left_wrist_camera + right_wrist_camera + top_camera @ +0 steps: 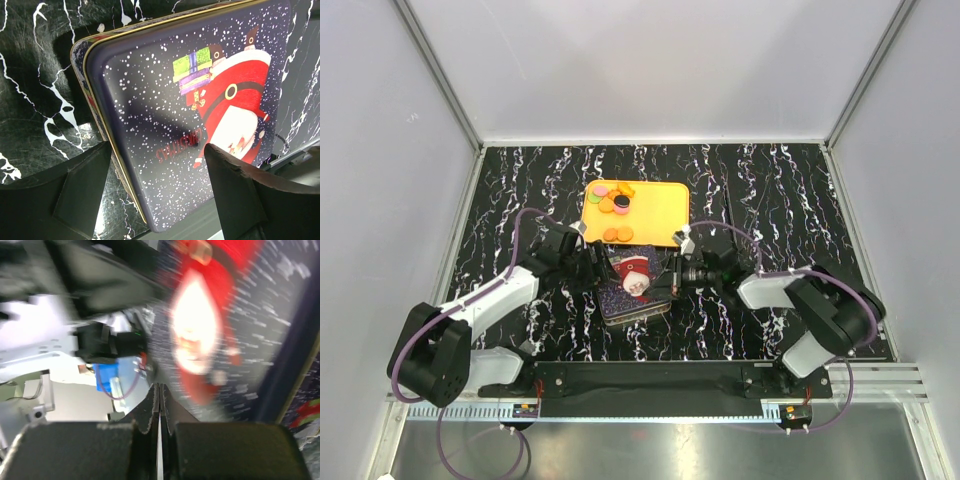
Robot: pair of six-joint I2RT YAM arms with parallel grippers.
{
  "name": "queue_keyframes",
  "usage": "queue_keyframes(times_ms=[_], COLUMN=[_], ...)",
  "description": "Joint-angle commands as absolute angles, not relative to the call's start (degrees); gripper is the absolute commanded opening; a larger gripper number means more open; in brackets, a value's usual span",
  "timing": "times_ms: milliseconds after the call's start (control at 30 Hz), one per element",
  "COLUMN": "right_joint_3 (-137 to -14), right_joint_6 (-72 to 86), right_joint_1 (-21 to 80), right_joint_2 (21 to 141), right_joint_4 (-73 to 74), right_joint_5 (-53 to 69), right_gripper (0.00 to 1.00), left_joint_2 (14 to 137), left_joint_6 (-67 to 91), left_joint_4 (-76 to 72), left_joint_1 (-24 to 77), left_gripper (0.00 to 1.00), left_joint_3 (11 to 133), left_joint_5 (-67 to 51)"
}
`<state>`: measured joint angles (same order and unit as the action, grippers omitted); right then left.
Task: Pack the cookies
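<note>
The cookies, small round discs that are mostly orange with a few black, green and pink ones, lie on the left part of an orange tray. In front of the tray sits a dark blue Christmas tin with a Santa picture on its lid. My left gripper is open, its fingers straddling the tin's left corner; I see no grip. From the right, my right gripper is shut, empty, its tip at the tin's lid, which is blurred there.
The black marbled tabletop runs to grey walls on three sides. A metal rail with the arm bases lines the near edge. Purple cables loop off both arms.
</note>
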<state>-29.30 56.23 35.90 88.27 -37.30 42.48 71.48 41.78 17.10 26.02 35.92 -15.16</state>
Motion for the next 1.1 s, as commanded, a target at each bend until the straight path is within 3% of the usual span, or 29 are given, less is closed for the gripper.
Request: queue_keyframes(times_ms=[0, 167, 500, 700, 900, 967, 1000, 1067], right_joint_3=[-27.8, -21.5, -19.3, -15.0, -16.7, -17.3, -18.1, -19.4], right_joint_6=[56.1, 57.7, 59.9, 67.7, 66.6, 65.1, 64.6, 61.1], right_joint_1=[38.5, 38.4, 37.4, 34.0, 33.9, 34.0, 33.9, 33.9], right_joint_2=[94.0, 101.8, 106.2, 117.0, 115.3, 111.0, 108.9, 101.0], right_joint_4=[-40.9, -50.0, -56.5, -77.2, -75.0, -69.9, -64.8, -57.1], right_joint_5=[39.4, 38.5, 39.2, 43.5, 43.6, 43.6, 43.3, 42.6], right_gripper=[0.0, 0.0, 0.0, 0.0, 0.0, 0.06, 0.16, 0.27], left_joint_2=[72.0, 72.2, 72.0, 72.3, 72.3, 72.1, 72.0, 71.7], left_joint_6=[41.0, 40.6, 40.4, 39.9, 39.5, 39.2, 39.0, 38.8], left_joint_4=[15.0, 15.6, 16.4, 16.9, 17.7, 18.1, 18.5, 18.6], left_joint_1=[26.0, 26.0, 26.0, 26.0, 26.0, 26.0, 26.0, 26.0], left_gripper=[0.81, 0.81, 0.81, 0.81, 0.83, 0.83, 0.84, 0.86], left_joint_3=[38.4, 38.9, 39.5, 39.9, 41.1, 41.3, 41.4, 41.3], left_joint_5=[-16.0, -15.8, -15.6, -15.6, -15.6, -15.5, -15.5, -15.5])
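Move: Above the right part of the Santa-lidded tin, the right hand has the tin's middle about 4 cm to its left, 2 cm ahead and some 6 cm below. The orange tray's middle lies roughly 17 cm ahead of that hand and 3 cm left; the two orange cookies at the tray's near edge are about 13 cm ahead and 7 cm left. From the left hand, open at the tin's left edge, the tin's middle is about 5 cm right, 2 cm back and 3 cm below. Dropping quickly by nearly 4 cm and back by 1.5 cm, the right hand brings its shut, left-pointing fingers down onto the right near part of the lid and stays low. It then shifts some 1.5 cm right, rolling about 10 degrees so its left side rises, and finally eases up 1 cm as its fingers start to part. The left hand stays wide open at the tin's left edge, rising about 1 cm late on. ##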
